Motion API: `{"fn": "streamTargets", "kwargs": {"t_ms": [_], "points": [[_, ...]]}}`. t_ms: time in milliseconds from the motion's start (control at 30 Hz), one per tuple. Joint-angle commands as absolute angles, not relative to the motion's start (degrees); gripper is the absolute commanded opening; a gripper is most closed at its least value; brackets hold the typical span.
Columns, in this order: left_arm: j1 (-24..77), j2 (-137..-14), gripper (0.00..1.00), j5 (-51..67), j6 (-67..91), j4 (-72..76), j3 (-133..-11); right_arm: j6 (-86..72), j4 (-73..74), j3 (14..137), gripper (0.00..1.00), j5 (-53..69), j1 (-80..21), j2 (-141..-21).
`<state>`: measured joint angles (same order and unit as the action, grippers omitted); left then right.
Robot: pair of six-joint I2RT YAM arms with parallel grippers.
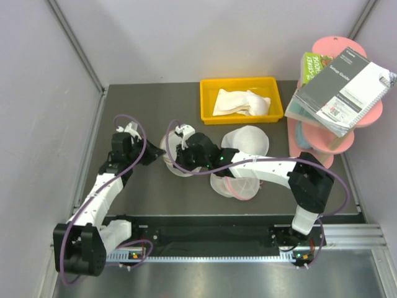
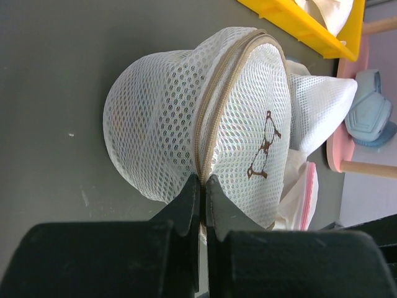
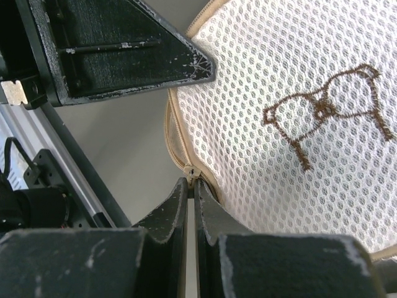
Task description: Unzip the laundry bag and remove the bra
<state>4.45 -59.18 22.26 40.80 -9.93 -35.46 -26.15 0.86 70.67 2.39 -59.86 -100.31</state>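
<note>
The laundry bag [image 1: 172, 165] is a round white mesh pod with a beige zip rim and a brown bra mark [image 2: 263, 146]. It stands on edge on the table between my two grippers. My left gripper [image 2: 203, 181] is shut on the beige rim [image 2: 211, 105] at the bag's near edge. My right gripper [image 3: 193, 183] is shut on the small zipper pull [image 3: 195, 172] on the rim, beside the marked face [image 3: 298, 124]. The zip looks closed along the part I can see. The bra is hidden.
A pink-rimmed mesh bag [image 1: 236, 184] and a plain white mesh bag [image 1: 248, 139] lie just right of the laundry bag. A yellow tray [image 1: 239, 116] with white cloth sits at the back. A pink shelf stand [image 1: 338, 143] with books stands at the right.
</note>
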Motion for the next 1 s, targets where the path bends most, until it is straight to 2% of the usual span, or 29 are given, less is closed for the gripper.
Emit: {"fn": "streamTargets", "kwargs": {"t_ms": [0,967], "points": [[4.04,-59.59,0.00,19.51,39.02,-8.53,-37.53,-26.02,1.49,69.26,0.00,0.35,-59.50,-95.89],[3.60,-59.41,0.00,18.02,37.27,-10.72,-39.02,-25.05,3.60,60.56,0.00,-1.23,-52.39,-90.70]]}}
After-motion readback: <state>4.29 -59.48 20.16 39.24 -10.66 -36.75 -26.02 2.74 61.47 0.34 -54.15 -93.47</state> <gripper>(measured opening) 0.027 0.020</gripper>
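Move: The right hand has the laundry bag's zipper pull in its fingers. The lid's middle lies about 6 cm ahead and 1 cm left of it, and the lid's right edge some 5 cm ahead and 5 cm right, all near fingertip height. The pink-trimmed bag sits about 24 cm right, 4 cm back and 10 cm lower. From the left hand, which grips the rim, the pull is roughly 5 cm back, 5 cm right and 1 cm lower. Still pinching the zipper pull, the right hand draws it to the right along the near side of the lid, away from the left hand. It speeds up as it goes, covers about 6.5 cm, sinks 2 cm, curves 2 cm forward late on and turns slightly clockwise. The left hand stays shut on the rim as a near-still anchor. ##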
